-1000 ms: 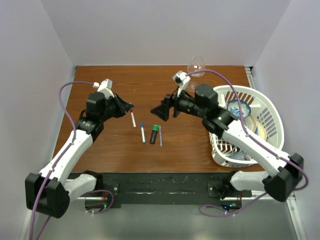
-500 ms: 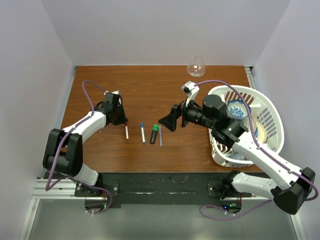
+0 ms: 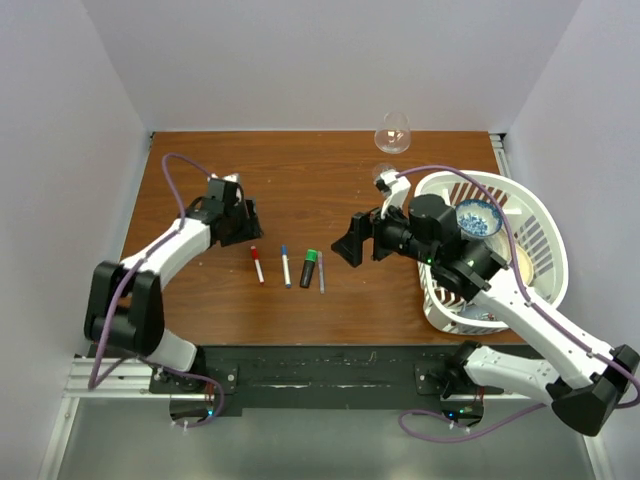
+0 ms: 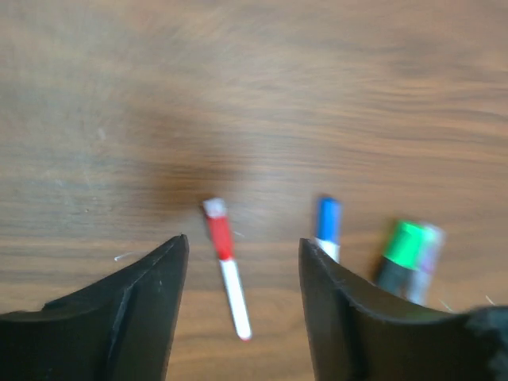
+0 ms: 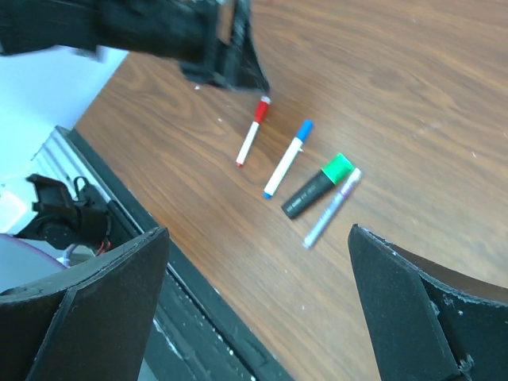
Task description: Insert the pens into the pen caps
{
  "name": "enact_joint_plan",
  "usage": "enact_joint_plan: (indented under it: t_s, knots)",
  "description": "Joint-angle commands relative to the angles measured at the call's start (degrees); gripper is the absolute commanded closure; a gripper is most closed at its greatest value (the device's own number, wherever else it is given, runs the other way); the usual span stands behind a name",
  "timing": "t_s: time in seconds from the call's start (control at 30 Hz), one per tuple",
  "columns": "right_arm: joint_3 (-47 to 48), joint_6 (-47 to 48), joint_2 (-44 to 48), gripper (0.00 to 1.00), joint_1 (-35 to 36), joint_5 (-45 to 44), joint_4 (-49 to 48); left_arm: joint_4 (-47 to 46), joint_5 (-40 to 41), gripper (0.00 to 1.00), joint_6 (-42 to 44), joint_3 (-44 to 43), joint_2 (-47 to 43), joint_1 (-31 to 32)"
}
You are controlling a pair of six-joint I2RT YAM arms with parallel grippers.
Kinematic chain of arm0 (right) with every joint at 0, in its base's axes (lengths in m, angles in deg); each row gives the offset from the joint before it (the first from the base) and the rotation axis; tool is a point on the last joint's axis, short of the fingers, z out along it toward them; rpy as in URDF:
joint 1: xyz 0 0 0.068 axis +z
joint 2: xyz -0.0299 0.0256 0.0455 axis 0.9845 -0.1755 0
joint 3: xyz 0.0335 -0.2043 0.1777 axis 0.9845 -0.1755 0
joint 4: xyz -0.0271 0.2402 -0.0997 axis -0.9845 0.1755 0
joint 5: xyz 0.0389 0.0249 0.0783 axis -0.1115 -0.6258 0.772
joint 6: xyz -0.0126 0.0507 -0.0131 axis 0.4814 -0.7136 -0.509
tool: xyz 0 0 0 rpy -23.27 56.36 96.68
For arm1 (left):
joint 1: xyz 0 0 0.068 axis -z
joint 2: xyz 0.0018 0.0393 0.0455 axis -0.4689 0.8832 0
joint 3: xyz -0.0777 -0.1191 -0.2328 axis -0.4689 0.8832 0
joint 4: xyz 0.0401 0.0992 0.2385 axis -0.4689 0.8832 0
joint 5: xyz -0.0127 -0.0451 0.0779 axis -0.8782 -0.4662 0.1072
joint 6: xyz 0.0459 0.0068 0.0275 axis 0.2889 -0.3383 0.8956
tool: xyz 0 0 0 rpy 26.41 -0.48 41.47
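Four pens lie side by side mid-table: a white pen with a red cap (image 3: 257, 264), a white pen with a blue cap (image 3: 285, 265), a black marker with a green cap (image 3: 309, 268) and a thin grey pen (image 3: 321, 272) with a pale end. My left gripper (image 3: 240, 222) is open and empty, just behind the red-capped pen (image 4: 225, 266), which lies between its fingers in the left wrist view. My right gripper (image 3: 352, 243) is open and empty, raised to the right of the pens. The right wrist view shows the red-capped pen (image 5: 252, 132), the blue-capped pen (image 5: 287, 159), the marker (image 5: 317, 186) and the grey pen (image 5: 332, 208).
A white basket (image 3: 540, 215) holding a patterned bowl (image 3: 478, 217) stands at the right edge, close to the right arm. A wine glass (image 3: 392, 131) stands at the back. A black rail (image 3: 320, 365) runs along the front edge.
The red-capped pen has shifted nearer and left and now lies free on the table. My left gripper drew back from it. My right gripper moved right, away from the pens.
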Motion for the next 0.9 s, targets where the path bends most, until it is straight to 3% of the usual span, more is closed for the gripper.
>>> enact_joint_plan:
  t_s: [0.0, 0.13, 0.2, 0.4, 0.87]
  knots:
    - [4.08, -3.34, 3.21, 0.01, 0.01, -7.65, 5.34, -2.97, -10.63, 0.17, 4.90, -2.48, -13.98, -0.33]
    - [5.49, -6.69, 4.71, 0.01, 0.01, -11.26, 7.37, -8.34, -20.50, 0.02, 5.96, 1.82, -28.30, -0.33]
    - [6.28, -7.57, 4.71, 0.01, 0.10, -11.87, 8.33, -11.32, -26.02, 0.01, 6.22, 4.63, -35.31, -0.33]
    - [6.11, -8.98, 4.62, 0.01, 0.10, -13.46, 10.36, -19.15, -30.79, 0.00, 4.29, 11.40, -50.98, -0.25]
    - [5.05, -8.45, 5.50, 0.01, 0.01, -15.31, 7.20, -21.18, -35.45, 0.00, 1.48, 12.46, -50.74, -0.25]
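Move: The red-capped pen just laid down lies under the open left hand, its middle about 4 cm below and some 5 cm back, neither left nor right. Beside it, all about 4 cm below that hand, the blue-capped pen lies 9 cm right and 5 cm back, the green-capped marker 15 cm right and 6 cm back. From the right hand the red-capped pen is about 29 cm left, 6 cm ahead and 26 cm below. Up and away from the red-capped pen goes the empty left hand, rising about 25 cm and then also pulling back some 12 cm, while its fingers spread fully and swing from pointing down to about level, turning clockwise towards the right arm. The right hand, still wide open, draws a few centimetres right, away from the pens, turning clockwise. ##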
